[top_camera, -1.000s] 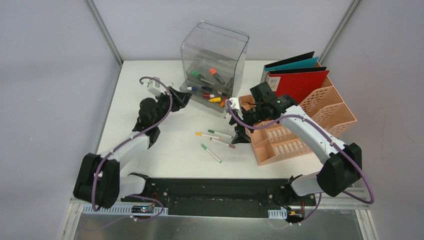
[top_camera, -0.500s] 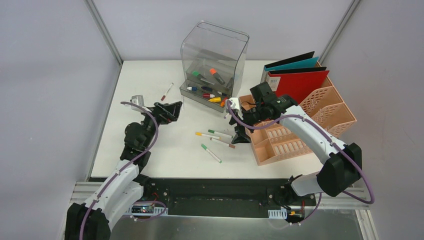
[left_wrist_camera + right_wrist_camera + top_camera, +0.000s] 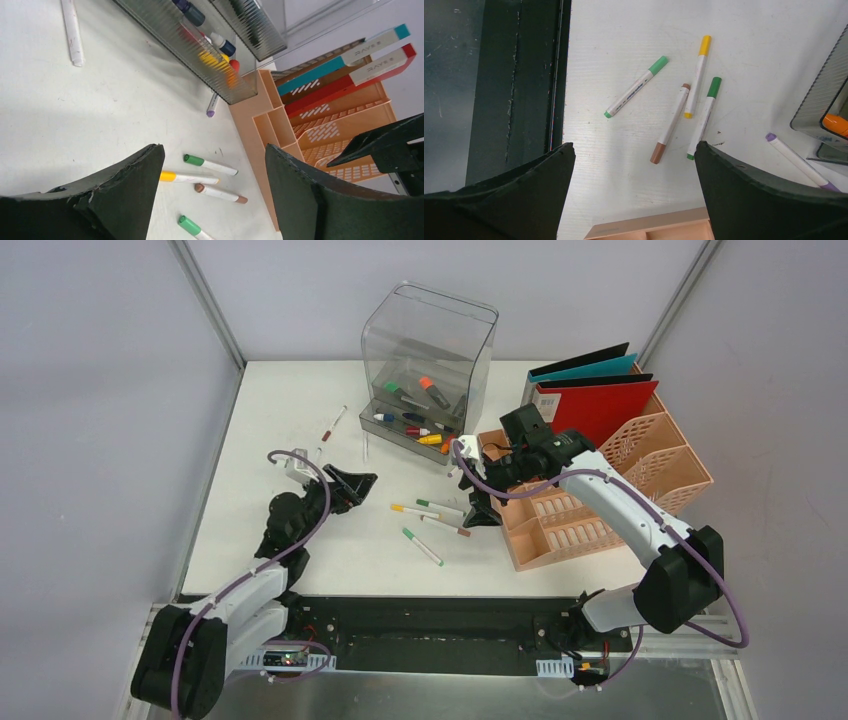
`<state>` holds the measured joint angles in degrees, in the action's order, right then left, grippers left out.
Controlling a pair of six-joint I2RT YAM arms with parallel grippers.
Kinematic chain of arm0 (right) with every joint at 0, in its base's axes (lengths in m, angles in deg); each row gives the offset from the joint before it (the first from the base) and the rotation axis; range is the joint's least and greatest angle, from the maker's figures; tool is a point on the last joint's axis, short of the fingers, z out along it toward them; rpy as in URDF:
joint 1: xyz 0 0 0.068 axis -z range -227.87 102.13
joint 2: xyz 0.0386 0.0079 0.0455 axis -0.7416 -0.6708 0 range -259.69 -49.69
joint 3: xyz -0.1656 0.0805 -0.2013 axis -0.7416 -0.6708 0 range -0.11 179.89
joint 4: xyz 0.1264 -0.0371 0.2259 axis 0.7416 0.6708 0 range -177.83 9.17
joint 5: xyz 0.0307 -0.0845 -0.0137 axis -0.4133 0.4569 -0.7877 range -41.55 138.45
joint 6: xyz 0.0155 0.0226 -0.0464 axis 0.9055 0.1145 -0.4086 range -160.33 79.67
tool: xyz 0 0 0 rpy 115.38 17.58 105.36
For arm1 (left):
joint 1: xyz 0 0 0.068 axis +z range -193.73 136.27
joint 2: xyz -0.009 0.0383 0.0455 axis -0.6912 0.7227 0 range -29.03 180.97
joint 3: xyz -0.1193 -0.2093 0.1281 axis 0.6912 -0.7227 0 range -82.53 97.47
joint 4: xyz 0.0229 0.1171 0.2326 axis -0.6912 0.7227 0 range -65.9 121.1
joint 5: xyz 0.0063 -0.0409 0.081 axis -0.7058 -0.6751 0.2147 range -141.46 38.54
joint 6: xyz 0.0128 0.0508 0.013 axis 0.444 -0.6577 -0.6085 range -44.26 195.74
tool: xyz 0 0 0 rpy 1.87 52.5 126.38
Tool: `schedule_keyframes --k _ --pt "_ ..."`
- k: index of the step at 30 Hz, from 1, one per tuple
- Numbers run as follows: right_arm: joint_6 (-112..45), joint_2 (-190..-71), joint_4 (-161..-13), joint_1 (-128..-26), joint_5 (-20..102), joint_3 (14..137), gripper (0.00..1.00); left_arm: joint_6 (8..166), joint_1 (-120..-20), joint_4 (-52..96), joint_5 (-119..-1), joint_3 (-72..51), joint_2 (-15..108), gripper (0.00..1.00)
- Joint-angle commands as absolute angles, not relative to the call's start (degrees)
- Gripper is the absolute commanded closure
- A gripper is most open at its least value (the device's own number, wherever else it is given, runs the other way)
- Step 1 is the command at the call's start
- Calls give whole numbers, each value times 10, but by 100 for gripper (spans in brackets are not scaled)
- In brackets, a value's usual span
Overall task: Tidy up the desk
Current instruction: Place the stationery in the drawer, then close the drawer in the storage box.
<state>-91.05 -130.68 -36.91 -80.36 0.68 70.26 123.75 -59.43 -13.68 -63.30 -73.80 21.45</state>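
The white desk [image 3: 300, 540] holds a loose cluster of markers: a yellow-capped one [image 3: 414, 511], a green one [image 3: 440, 506], a brown one [image 3: 447, 527] and another green one [image 3: 422, 547]. My left gripper [image 3: 358, 483] hovers open just left of the cluster, nothing between its fingers. The left wrist view looks past that gripper [image 3: 212, 150] at the same markers [image 3: 210, 164]. My right gripper [image 3: 481, 512] stands open at the cluster's right end, beside the peach rack. In the right wrist view its gripper [image 3: 634, 146] is empty above the brown marker [image 3: 671, 124].
A clear grey drawer box [image 3: 428, 370] with markers inside stands at the back. The peach rack [image 3: 600, 490] with red and teal folders [image 3: 590, 390] fills the right side. A red-tipped marker [image 3: 334, 423], a white pen [image 3: 365, 447] and a purple marker [image 3: 799, 161] lie near the box.
My left gripper has drawn back from the drawer box toward the near side and the marker cluster, uncovering the red-tipped marker and the white pen. The right arm has not moved.
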Motion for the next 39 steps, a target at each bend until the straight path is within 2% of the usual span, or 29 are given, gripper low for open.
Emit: schedule_keyframes --k 1,3,5,8,17,24,32,39 --pt "-922 -1298 -375 -801 0 715 7 1266 -594 -215 -649 -737 248 29" --pt "-922 -1297 -375 -801 0 715 7 1267 -594 -220 -648 -736 267 43" --pt "-922 -1297 -375 -801 0 715 7 1268 -594 -220 -649 -732 282 63" --pt "-922 -1297 -375 -801 0 715 7 1256 -594 -214 -665 -721 306 100" --pt "-921 -1299 -375 -802 0 714 7 1237 -594 -271 -658 -712 387 100" --pt "-922 -1298 -375 -801 3 715 7 1269 -595 -398 -670 -661 550 100" --pt "-922 -1295 -375 -801 4 715 7 1337 -597 -506 -676 -538 776 100" --pt "-924 -1292 -375 -800 5 715 7 1373 -614 -495 -656 -415 867 100"
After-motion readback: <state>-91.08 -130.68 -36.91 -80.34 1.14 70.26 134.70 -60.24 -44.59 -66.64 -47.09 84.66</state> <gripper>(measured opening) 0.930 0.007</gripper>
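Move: The open drawer's front lies about 17 cm ahead of the left hand, 7 cm to its right and 8 cm below. On the table, some 15 cm below the hand, a white marker lies about 17 cm ahead and 2 cm left, the yellow marker 2 cm ahead and 12 cm right, and the purple marker 15 cm ahead and 22 cm right. From the right hand the drawer front is roughly 20 cm ahead, 16 cm left and 11 cm below. Down first, the left hand sinks about 5 cm while its wide-open, empty fingers snap shut; then it speeds up forward, some 13 cm and a little to the right, still sinking for most of the way. The closed tips head for the open drawer's front and come close to it; contact can't be made out. The wrist tips about 10 degrees downward. ##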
